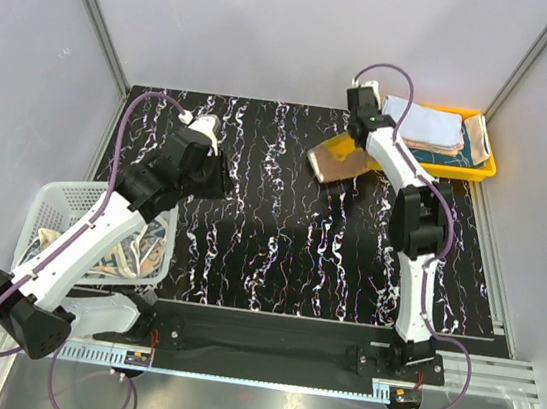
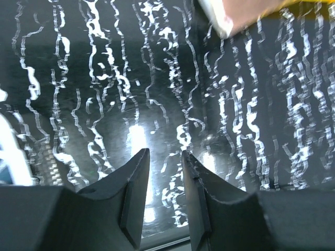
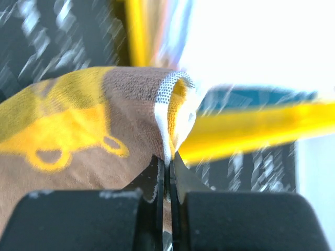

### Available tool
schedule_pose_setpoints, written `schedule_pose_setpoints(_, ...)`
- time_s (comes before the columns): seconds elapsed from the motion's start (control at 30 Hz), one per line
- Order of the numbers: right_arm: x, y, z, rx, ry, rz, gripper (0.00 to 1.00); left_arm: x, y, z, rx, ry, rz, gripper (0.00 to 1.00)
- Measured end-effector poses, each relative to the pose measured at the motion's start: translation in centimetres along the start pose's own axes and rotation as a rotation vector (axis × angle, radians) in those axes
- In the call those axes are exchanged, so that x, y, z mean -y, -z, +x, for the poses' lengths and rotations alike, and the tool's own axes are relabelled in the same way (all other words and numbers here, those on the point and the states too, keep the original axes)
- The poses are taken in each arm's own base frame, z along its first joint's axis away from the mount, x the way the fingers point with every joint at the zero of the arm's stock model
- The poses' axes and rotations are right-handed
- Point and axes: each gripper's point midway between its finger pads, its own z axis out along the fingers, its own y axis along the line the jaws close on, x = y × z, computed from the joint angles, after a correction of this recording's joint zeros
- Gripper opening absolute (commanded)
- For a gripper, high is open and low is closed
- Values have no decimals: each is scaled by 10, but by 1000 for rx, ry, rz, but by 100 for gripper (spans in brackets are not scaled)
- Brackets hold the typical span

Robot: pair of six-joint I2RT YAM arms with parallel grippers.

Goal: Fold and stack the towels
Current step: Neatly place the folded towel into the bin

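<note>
A brown towel (image 1: 337,163) with yellow lettering is held up folded above the black marbled table, just left of the yellow tray (image 1: 459,172). My right gripper (image 1: 361,140) is shut on this towel's edge. In the right wrist view the fingers (image 3: 168,159) pinch a raised fold of the brown and yellow cloth (image 3: 78,136). Folded towels (image 1: 430,129) are stacked in the tray. More towels (image 1: 136,252) lie crumpled in the white mesh basket (image 1: 61,207). My left gripper (image 1: 214,179) hovers over the left part of the table, open (image 2: 165,152), with nothing between its fingers.
The yellow tray sits at the table's back right corner, and its rim (image 3: 261,125) shows close behind the held towel. The basket stands on the table's front left corner, under my left arm. Grey walls enclose the workspace on three sides.
</note>
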Motion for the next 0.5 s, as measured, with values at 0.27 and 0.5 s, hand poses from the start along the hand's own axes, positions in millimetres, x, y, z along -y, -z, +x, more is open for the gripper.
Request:
schedule_pose_setpoints(0.27,27,-56,-50,77,135,109,0,-16,1,0,-11,-89,-35,36)
schedule_pose_setpoints(0.5,35,-57,-94,188,219,160,0,-22,0,-3,-5,-128,-48,36)
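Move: The right hand holds the folded yellow-and-brown towel by one edge; the yellow bin's middle lies about 8 cm ahead of it, 15 cm to its right and 8 cm below. In the bin, the stack topped by the white towel is centred some 11 cm ahead and 13 cm right, 5 cm down, while the beige towel at the bin's right end is about 9 cm ahead and 26 cm right, 6 cm down. From the empty left hand the bin is roughly 35 cm ahead, 48 cm right and 20 cm below. The right hand keeps its shut pinch on the towel's edge and carries it forward about 10 cm along the bin's left end towards the back wall, slipping some 3 cm to the right at first and rising about 5 cm, mostly late, as the forward travel slows. On the way the wrist rolls some 15 degrees, left side dropping, and tips the fingers up a little, while the empty left hand drifts about 2 cm left with its fingers still partly open. ##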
